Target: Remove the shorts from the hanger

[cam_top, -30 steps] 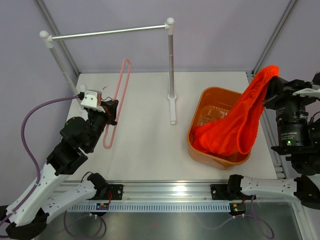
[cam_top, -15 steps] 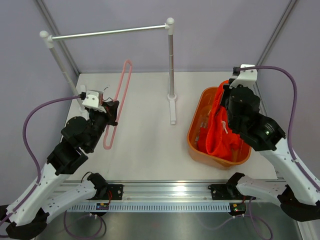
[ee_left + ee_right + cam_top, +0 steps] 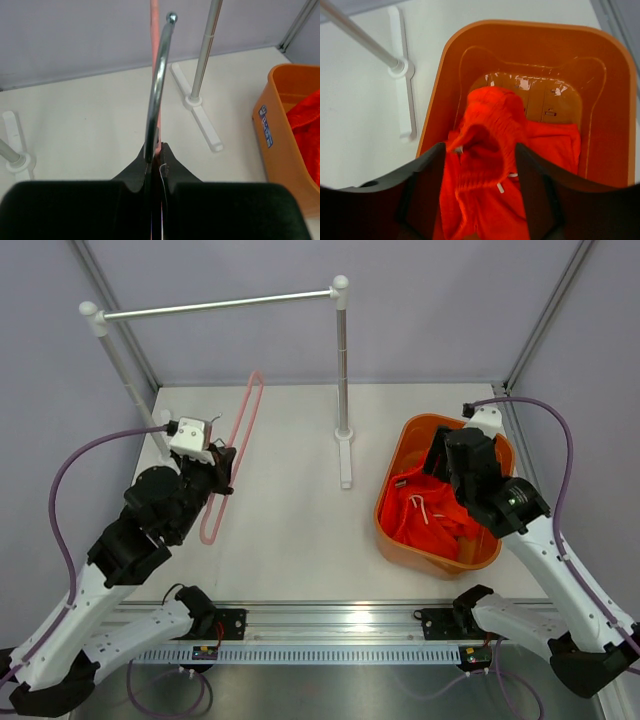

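The orange-red shorts (image 3: 432, 522) lie bunched in the orange basket (image 3: 402, 448), white drawstrings showing. My right gripper (image 3: 446, 472) hangs just above them, jaws wide open. In the right wrist view the shorts (image 3: 492, 125) hump up between my spread fingers (image 3: 426, 172), and the gripper (image 3: 480, 152) does not clamp them. My left gripper (image 3: 222, 466) is shut on the pale-pink hanger (image 3: 240, 425) near its hook and holds it tilted over the table's left side. The left wrist view shows the silver hook (image 3: 157, 85) rising out of the closed gripper (image 3: 159, 148).
The silver-and-white clothes rail (image 3: 220, 304) spans the back. Its right post (image 3: 343, 370) and foot (image 3: 346, 462) stand between the hanger and the basket. The left post (image 3: 125, 370) stands beside my left arm. The basket rim (image 3: 436, 107) lies below my right fingers.
My right arm swung in from the far right and lowered the shorts into the basket, then opened; the shorts now lie in it. The left gripper with the hanger shifted slightly.
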Tool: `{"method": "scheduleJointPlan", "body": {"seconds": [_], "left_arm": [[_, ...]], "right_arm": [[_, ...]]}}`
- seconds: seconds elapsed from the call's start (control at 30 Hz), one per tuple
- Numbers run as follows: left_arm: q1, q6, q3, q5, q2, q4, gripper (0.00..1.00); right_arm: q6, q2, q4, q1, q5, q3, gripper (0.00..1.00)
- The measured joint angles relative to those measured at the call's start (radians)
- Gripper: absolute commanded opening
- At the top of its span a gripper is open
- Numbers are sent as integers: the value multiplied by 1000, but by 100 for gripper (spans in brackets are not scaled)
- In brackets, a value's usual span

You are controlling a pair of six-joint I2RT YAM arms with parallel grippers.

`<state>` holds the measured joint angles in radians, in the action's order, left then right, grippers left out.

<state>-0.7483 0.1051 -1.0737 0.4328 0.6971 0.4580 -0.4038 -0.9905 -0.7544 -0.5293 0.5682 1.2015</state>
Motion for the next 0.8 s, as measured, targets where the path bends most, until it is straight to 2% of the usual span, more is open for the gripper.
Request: {"method": "scheduleJointPlan", "body": {"seconds": [0.1,0.37,0.63,0.8], "left_arm": [[0,4,-85,-6,70,71,0],[19,21,-296,-43,245,228,0],[223,69,-490,-212,444,282,0],[257,93,-652,-232,593,284,0]], "right_arm": [[-25,31,-16,1,-47,-28,81],[-50,131,-45,2,-134,-7,86],[-50,157,-43,2,-255,3,86],[-50,158,-23,2,-328,1,86]]}}
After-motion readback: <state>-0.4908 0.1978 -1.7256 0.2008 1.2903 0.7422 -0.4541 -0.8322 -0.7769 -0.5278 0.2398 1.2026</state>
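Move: The rack's rail, in its middle, is about 26 cm ahead of the left hand, which still grips the hanger, and roughly 12 cm above it, hardly to either side. The rack's right post stands some 28 cm ahead and 23 cm to the right, its middle about 12 cm lower than this hand; the left post is some 22 cm ahead and 24 cm left. The shorts lie almost straight under the right hand, some 22 cm down. Forward about 10 cm and up some 4, slowly at first with a slight drift right and then fast, the left hand carries the hanger towards the rail, fingers still shut on it, tipping down a little. The emptied right hand spreads its fingers wider and draws back, left and slightly up off the shorts, swinging counter-clockwise and rolling left side up. ##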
